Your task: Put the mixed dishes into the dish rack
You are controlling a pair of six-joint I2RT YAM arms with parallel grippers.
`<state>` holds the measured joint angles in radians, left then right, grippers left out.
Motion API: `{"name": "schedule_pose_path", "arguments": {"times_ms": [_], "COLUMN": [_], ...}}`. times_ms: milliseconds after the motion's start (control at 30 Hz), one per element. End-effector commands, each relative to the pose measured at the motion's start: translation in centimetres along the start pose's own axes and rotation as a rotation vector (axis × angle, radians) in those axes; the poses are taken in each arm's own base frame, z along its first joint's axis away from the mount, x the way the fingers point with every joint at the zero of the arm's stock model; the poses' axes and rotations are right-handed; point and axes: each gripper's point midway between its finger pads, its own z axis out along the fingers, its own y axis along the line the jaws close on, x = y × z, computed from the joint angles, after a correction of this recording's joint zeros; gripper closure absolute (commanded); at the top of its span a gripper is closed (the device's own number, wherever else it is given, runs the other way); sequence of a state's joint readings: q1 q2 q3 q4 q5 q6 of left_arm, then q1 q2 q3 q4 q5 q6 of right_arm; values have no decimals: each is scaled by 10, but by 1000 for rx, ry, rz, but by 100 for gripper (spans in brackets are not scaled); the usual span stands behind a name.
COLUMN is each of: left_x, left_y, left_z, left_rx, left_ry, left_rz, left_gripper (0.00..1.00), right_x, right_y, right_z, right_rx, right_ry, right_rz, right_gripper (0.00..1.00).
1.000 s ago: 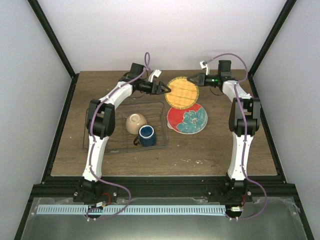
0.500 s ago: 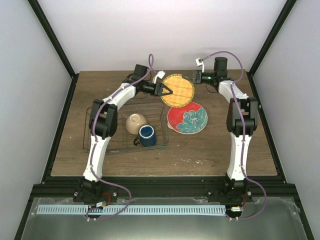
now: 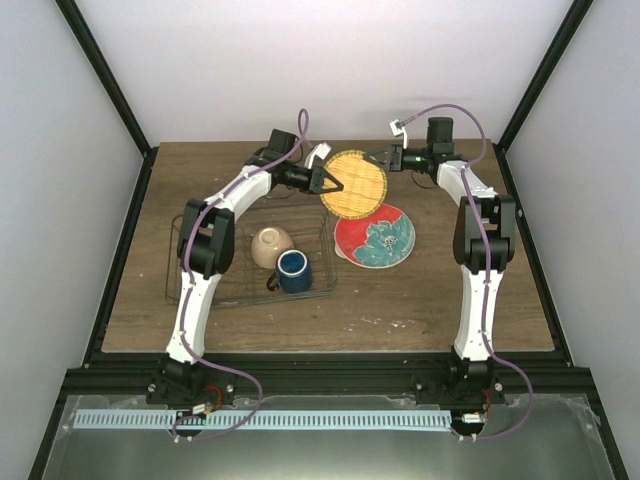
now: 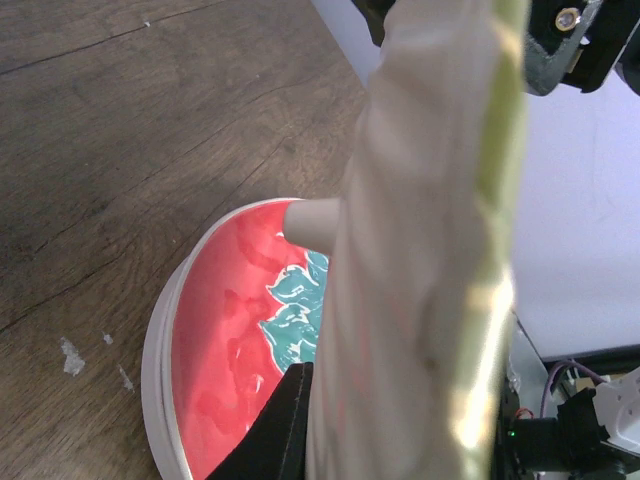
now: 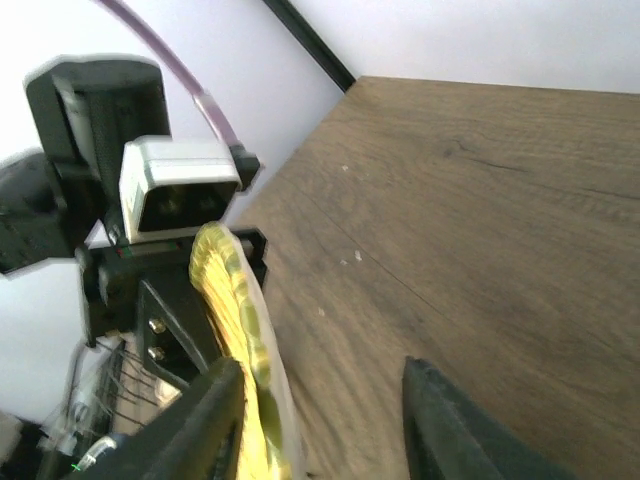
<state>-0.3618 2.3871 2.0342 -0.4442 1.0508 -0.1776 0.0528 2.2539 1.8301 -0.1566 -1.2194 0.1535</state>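
The yellow-orange grid-patterned plate [image 3: 356, 183] hangs tilted on edge above the table's far side. My left gripper [image 3: 331, 183] is shut on its left rim; the left wrist view shows the plate's pale underside [image 4: 420, 250] pressed against one dark finger [image 4: 280, 430]. My right gripper [image 3: 386, 159] stands open at the opposite rim, where the plate's yellow edge [image 5: 235, 320] lies beside one finger [image 5: 200, 420] with a wide gap to the other. The red plate with a teal flower [image 3: 375, 238] lies flat below. A cream bowl [image 3: 271, 245] and dark blue mug [image 3: 293, 271] sit in the dish rack [image 3: 190, 285].
The wire rack occupies the table's left half, just left of the red plate [image 4: 230, 350]. Black frame posts and white walls close in the table at the back and both sides. The brown wood tabletop [image 5: 480, 200] stretches past the right gripper.
The plate shifted left toward the rack. My left gripper closed on its rim, and the right gripper's jaws have parted from the opposite rim.
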Motion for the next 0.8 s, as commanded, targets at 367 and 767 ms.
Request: {"name": "schedule_pose_path", "arguments": {"times_ms": [367,767], "left_x": [-99,-27], "left_y": [-67,-71], "left_z": [-106,-214], "left_rx": [-235,-1111], "left_ry": [-234,83], "left_rz": [254,464], "left_gripper": [100,100], "right_x": [-20,-9], "right_y": [11,-24], "right_z": [-65,-67], "right_rx": [172,263], "right_ry": [-68,-59], "right_rz": [-85,-15], "right_gripper": [6,0]}}
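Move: My left hand already pinches the yellow plate. The dish rack's middle is about 23 cm to its left, 16 cm back and 10 cm below. In the rack, the bowl is some 18 cm left and 13 back, the mug 12 left and 20 back, both about 10 cm below. The red plate is 10 cm right, 10 back and 14 below. From my right hand, the red plate is about 15 cm straight back and 18 below, the yellow plate's middle 6 left, 4 back and 4 below. I lift the yellow plate away with my left hand, keeping the pinch: about 17 cm up and 12 cm left, swinging out forward some 5 cm and back again, while its right-pointing fingers turn forward and farther down by about 50 degrees. My right hand, already partly open at the rim, opens wide and, after a slight dip, backs off to the right. ##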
